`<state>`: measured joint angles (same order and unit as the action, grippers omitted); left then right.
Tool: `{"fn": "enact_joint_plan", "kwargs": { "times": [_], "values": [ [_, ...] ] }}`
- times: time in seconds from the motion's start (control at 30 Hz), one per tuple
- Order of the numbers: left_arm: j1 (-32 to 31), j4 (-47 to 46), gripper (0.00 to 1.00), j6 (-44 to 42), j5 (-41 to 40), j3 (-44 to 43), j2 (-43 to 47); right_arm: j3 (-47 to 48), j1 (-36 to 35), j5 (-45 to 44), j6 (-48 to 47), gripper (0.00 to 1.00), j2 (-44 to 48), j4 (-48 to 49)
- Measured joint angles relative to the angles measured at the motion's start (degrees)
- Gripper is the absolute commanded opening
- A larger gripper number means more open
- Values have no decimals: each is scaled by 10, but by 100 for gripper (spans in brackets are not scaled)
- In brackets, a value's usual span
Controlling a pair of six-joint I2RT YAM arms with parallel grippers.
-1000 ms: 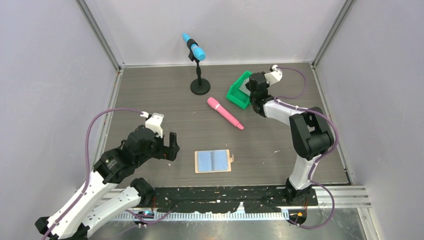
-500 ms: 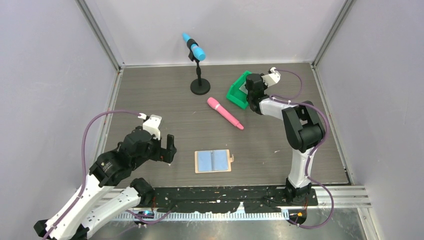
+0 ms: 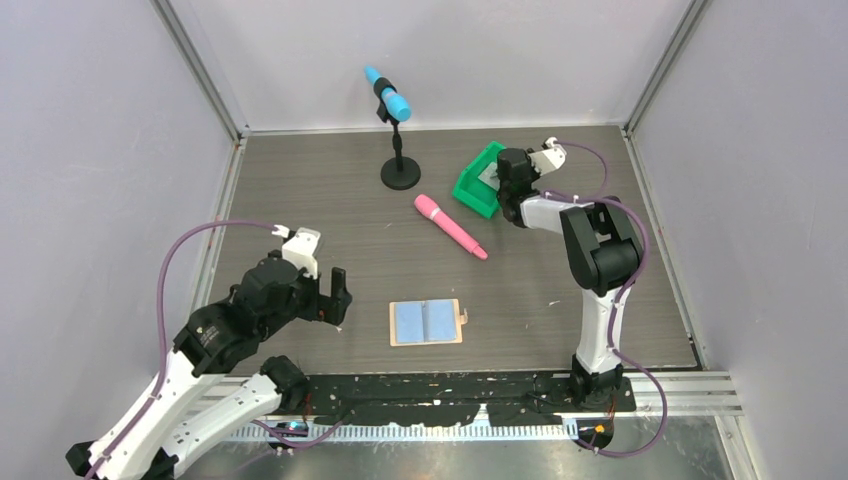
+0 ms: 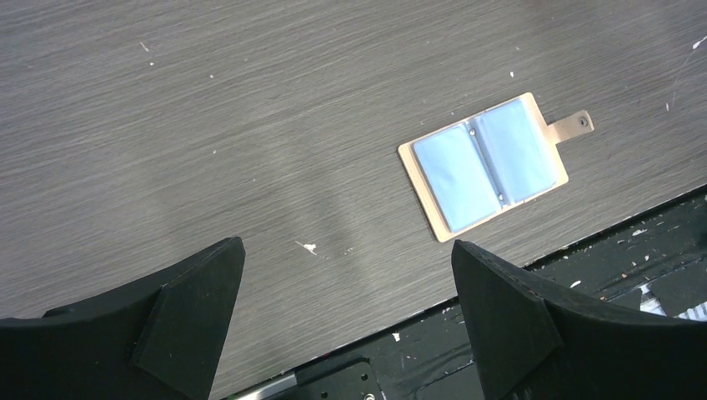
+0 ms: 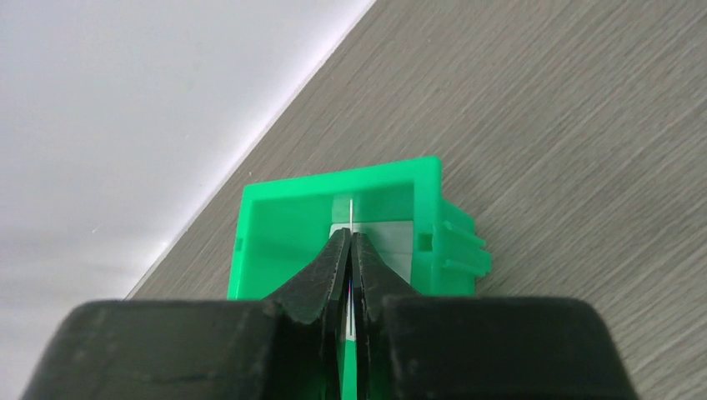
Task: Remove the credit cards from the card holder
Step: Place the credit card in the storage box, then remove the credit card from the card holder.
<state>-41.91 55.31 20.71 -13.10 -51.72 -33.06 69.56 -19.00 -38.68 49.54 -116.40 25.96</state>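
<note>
The tan card holder [image 3: 427, 322] lies open near the front edge, a blue panel showing in each half [image 4: 483, 162]. My left gripper [image 3: 338, 295] hovers open to its left, with nothing between the jaws [image 4: 347, 246]. My right gripper [image 3: 497, 178] is over the green bin [image 3: 470, 190] at the back right. It is shut [image 5: 348, 235] on a thin credit card seen edge-on, whose pale edge [image 5: 352, 212] pokes past the fingertips. A silvery-grey card [image 5: 392, 242] lies flat on the bin's floor below.
A pink marker-like stick [image 3: 450, 226] lies between the bin and the holder. A blue-headed microphone on a black stand [image 3: 398, 170] is at the back centre. Walls close off the left, back and right sides. A black strip [image 4: 534, 350] runs along the front edge.
The left arm barely moved, still open. The right arm's elbow swung in and its gripper settled lower over the green bin, still shut on the card.
</note>
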Motion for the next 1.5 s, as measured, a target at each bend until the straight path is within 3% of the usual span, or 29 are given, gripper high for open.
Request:
{"fn": "enact_joint_plan", "kwargs": {
  "times": [0.4,0.67,1.07,1.27,1.5],
  "values": [
    [0,8,100,15,0,-9,12,38,4,-3,-3,25,7,-62],
    [0,13,100,32,0,-5,15,38,7,2,-22,33,78,-135],
    [0,11,100,49,18,7,-6,37,6,233,-112,47,181,-245],
    [0,-5,100,65,27,20,-33,-59,-21,330,-141,50,276,-299],
    [0,-53,98,97,52,62,-87,-191,-111,414,-150,47,356,-327]
  ]
}}
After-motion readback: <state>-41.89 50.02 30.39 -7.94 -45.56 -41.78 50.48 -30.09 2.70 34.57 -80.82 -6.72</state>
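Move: The right hand still pinches the credit card over the green storage box, whose middle lies about 3 cm back, 3 cm left and 8 cm below. The pink microphone is some 13 cm back and 13 cm left of that hand, the open card holder roughly 32 cm back and 19 cm left, both on the table. From the left hand the storage box lies about 36 cm ahead, 31 cm right and 19 cm down. Right fingers half open, release the card, rise, then retreat some 25 cm back-left towards the card holder; left hand sinks. ##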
